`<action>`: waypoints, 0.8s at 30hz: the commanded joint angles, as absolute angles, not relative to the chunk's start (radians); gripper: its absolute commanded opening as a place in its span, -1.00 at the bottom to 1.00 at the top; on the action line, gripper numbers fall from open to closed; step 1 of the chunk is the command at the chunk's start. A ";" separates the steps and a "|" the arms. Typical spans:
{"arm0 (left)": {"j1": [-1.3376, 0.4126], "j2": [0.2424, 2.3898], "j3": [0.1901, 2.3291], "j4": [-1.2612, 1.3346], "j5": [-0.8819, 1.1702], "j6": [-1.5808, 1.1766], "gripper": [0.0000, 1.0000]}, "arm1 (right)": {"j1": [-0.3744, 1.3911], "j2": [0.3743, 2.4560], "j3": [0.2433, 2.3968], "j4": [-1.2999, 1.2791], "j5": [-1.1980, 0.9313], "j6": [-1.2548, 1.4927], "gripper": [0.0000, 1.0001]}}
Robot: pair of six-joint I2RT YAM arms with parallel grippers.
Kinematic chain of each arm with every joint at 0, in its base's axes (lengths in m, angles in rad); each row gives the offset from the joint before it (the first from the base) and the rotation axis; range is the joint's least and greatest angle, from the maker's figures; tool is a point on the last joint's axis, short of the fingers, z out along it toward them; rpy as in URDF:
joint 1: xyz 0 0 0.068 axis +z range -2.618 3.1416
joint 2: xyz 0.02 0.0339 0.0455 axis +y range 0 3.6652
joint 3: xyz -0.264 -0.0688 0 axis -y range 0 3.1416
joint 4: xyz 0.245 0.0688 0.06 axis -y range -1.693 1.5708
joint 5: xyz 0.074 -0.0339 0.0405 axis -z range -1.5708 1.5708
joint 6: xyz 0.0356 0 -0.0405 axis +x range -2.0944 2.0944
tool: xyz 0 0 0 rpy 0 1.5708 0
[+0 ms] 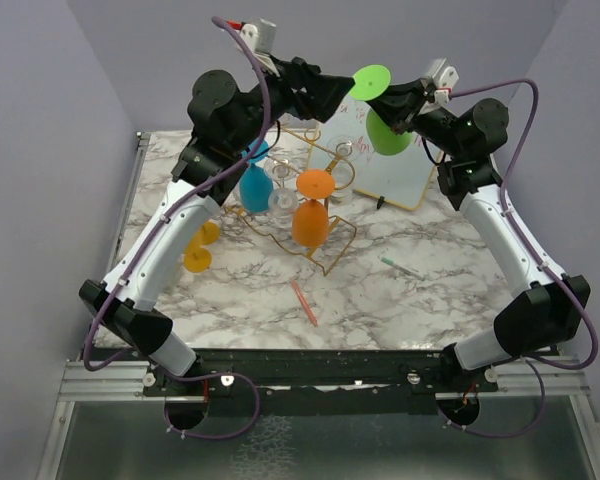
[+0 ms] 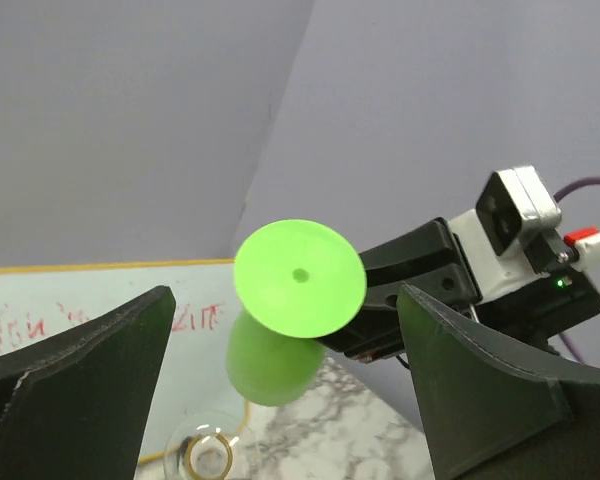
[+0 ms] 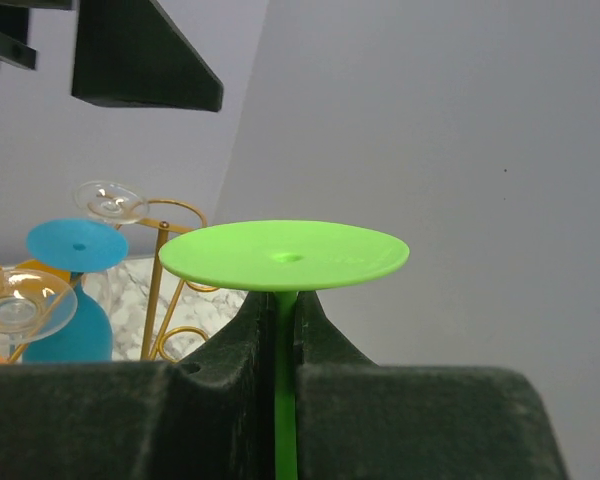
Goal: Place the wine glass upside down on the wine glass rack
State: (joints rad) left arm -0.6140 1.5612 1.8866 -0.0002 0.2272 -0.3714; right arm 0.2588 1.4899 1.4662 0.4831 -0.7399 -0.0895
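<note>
The green wine glass (image 1: 388, 135) hangs upside down, foot up, high above the back of the table. My right gripper (image 1: 398, 102) is shut on its stem, just under the round foot (image 3: 285, 256). My left gripper (image 1: 342, 92) stands open beside that foot, its fingers apart on either side and not touching the glass (image 2: 300, 278). The gold wine glass rack (image 1: 325, 262) stands mid-table below and to the left. A blue glass (image 1: 256, 185), an orange glass (image 1: 312, 215) and a clear glass (image 1: 283, 195) hang on it upside down.
A framed whiteboard (image 1: 395, 175) leans at the back right, under the green glass. A yellow-orange glass (image 1: 198, 250) stands by the left arm. A pink pen (image 1: 304, 302) and a green pen (image 1: 402, 266) lie on the marble table (image 1: 420, 310).
</note>
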 commanded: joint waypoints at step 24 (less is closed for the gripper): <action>-0.449 1.727 1.893 0.277 0.806 -1.128 -0.68 | 0.259 1.499 1.440 0.730 -1.043 -0.009 -0.99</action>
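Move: The green glass's foot, held up by the right fingers round the stem just below, lies about 5 cm ahead of the open left hand, 6 cm to its right and 4 cm lower. From the left hand, the orange glass on the rack is some 13 cm back, 4 cm left and 18 cm down; the clear glass at the rack's right end is 2 cm ahead, 2 cm right, 20 cm down. The left fingertips are about 4 cm back, 7 cm left and 8 cm above the right hand. The green glass is brought back about 4 cm and a little left by the right hand, which keeps its grip on the stem and turns slightly counter-clockwise. The left hand makes a short jog forward and left, then comes back and right while sinking, about 5 cm down in all; it tips down and swings clockwise some 30 degrees, closing most of the way with the foot's rim between its fingers, one fingertip meeting the upper face. ##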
